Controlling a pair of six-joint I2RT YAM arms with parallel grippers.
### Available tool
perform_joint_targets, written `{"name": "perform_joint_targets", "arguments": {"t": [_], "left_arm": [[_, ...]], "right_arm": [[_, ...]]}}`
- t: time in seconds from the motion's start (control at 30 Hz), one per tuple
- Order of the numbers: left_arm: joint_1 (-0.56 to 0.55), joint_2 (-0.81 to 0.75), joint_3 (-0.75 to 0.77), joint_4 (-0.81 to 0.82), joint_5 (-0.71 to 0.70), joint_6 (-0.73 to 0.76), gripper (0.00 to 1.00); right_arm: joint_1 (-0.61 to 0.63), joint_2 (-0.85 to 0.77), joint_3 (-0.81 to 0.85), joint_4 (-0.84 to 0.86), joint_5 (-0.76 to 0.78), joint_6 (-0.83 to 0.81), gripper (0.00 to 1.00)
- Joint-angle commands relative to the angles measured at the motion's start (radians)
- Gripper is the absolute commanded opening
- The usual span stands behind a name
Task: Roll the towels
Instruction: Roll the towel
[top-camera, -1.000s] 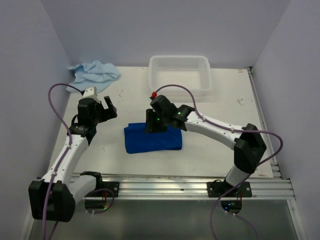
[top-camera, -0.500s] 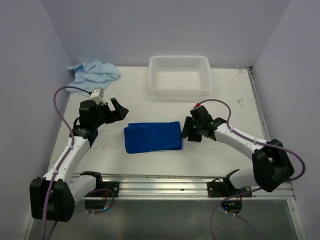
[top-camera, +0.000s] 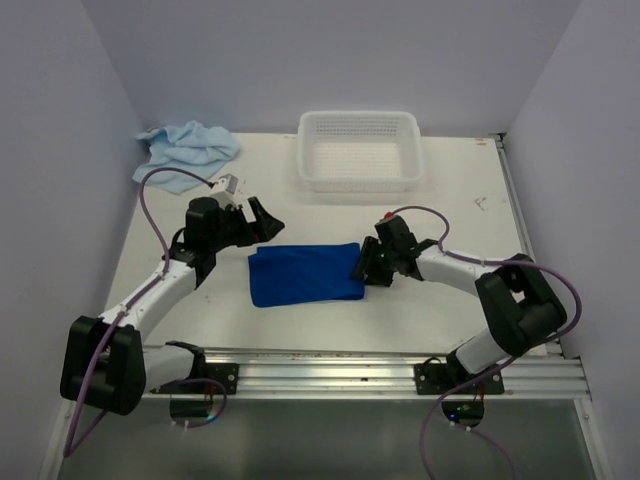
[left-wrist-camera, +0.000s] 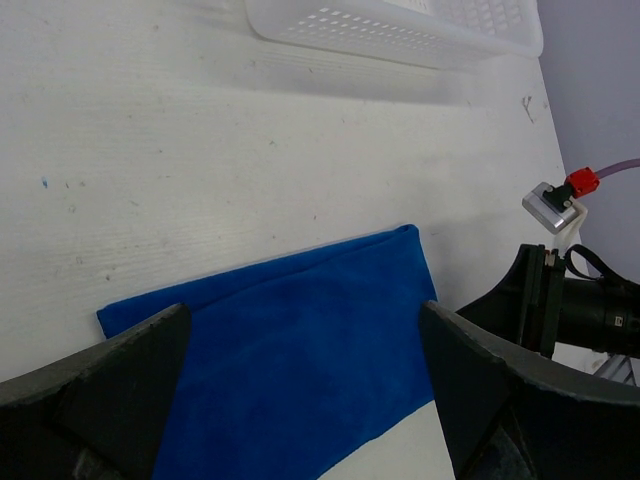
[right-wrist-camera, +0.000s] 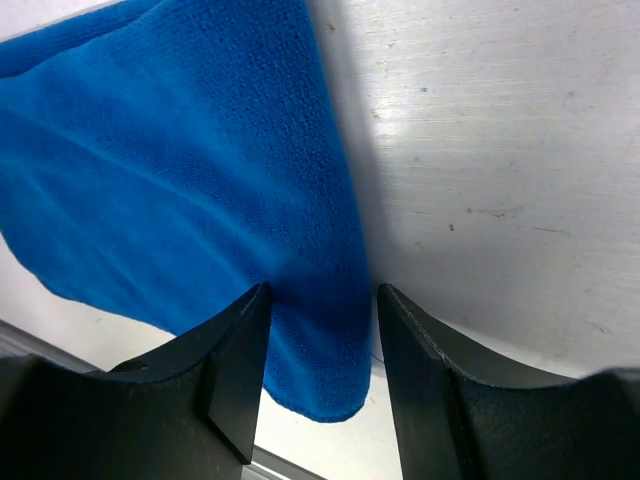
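Note:
The dark royal blue towel (top-camera: 305, 274) lies folded flat on the table between the two arms. It also fills the lower part of the left wrist view (left-wrist-camera: 290, 340). My left gripper (top-camera: 262, 220) hovers open above the towel's back left corner, its jaws wide apart (left-wrist-camera: 300, 335) with nothing between them. My right gripper (top-camera: 362, 267) is low at the towel's right edge. In the right wrist view its jaws (right-wrist-camera: 318, 300) stand apart astride that edge of the towel (right-wrist-camera: 200, 180), not closed on it. The pale sky blue towel (top-camera: 188, 148) lies crumpled at the back left corner.
A white perforated basket (top-camera: 360, 165) stands at the back middle of the table, and its rim (left-wrist-camera: 400, 30) shows at the top of the left wrist view. An aluminium rail (top-camera: 380, 365) runs along the near edge. Walls close in on both sides.
My right arm has swung from over the middle of the dark towel to its right edge and come down low. My left gripper has moved right, toward the towel's back left corner.

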Motion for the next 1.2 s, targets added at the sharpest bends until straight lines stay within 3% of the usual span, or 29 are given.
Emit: {"name": "perform_joint_targets", "arguments": {"t": [0.0,0.33,0.47,0.53,0.67,0.8,0.83,0.9,0.93,0.97,1.07,1.17], "left_arm": [[-0.013,0.011,0.035,0.089,-0.004,-0.027,1.0],[-0.044,0.048,0.023,0.127,-0.01,-0.056,0.99],[-0.079,0.05,0.02,0.153,-0.021,-0.085,1.0],[-0.108,0.065,0.029,0.159,-0.029,-0.117,1.0],[-0.223,0.154,0.026,0.216,0.009,-0.237,0.99],[-0.254,0.234,-0.037,0.391,0.086,-0.348,0.99],[-0.26,0.248,-0.032,0.403,0.083,-0.352,0.95],[-0.277,0.261,-0.013,0.417,0.088,-0.355,0.74],[-0.282,0.283,-0.006,0.437,0.094,-0.369,0.61],[-0.283,0.295,0.003,0.452,0.108,-0.38,0.36],[-0.294,0.353,0.033,0.518,0.143,-0.424,0.01],[-0.331,0.418,0.085,0.535,0.149,-0.446,0.0]], "right_arm": [[0.0,0.005,-0.038,0.058,-0.022,0.03,0.51],[0.0,-0.071,-0.121,0.043,-0.007,0.041,0.47],[0.001,-0.052,-0.11,0.035,0.016,0.018,0.31],[0.003,-0.039,-0.095,0.031,0.025,0.005,0.15],[0.001,-0.053,-0.089,0.047,0.053,-0.022,0.01],[0.003,-0.108,-0.098,0.031,0.068,-0.03,0.0],[0.004,-0.117,-0.101,0.023,0.071,-0.031,0.0],[0.001,-0.13,-0.102,0.014,0.073,-0.034,0.0],[0.004,-0.14,-0.105,0.009,0.074,-0.036,0.0],[0.004,-0.142,-0.107,0.011,0.074,-0.034,0.0],[0.003,-0.147,-0.11,0.011,0.074,-0.034,0.0],[0.003,-0.15,-0.113,0.009,0.08,-0.038,0.0]]}}
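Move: The folded blue towel's middle lies roughly 15 cm left of the right hand, 2 cm ahead and 2 below; the half-open right fingers already straddle its right edge, near the near corner. From the left hand the towel's middle is some 10 cm right, 6 cm back and 14 below. The white basket stands about 38 cm straight ahead of the right hand, and some 30 cm ahead and 26 right of the left. Right hand eases 2 cm back-right, pinching the towel's right edge; left shuts, sweeping 14 cm right over it. ##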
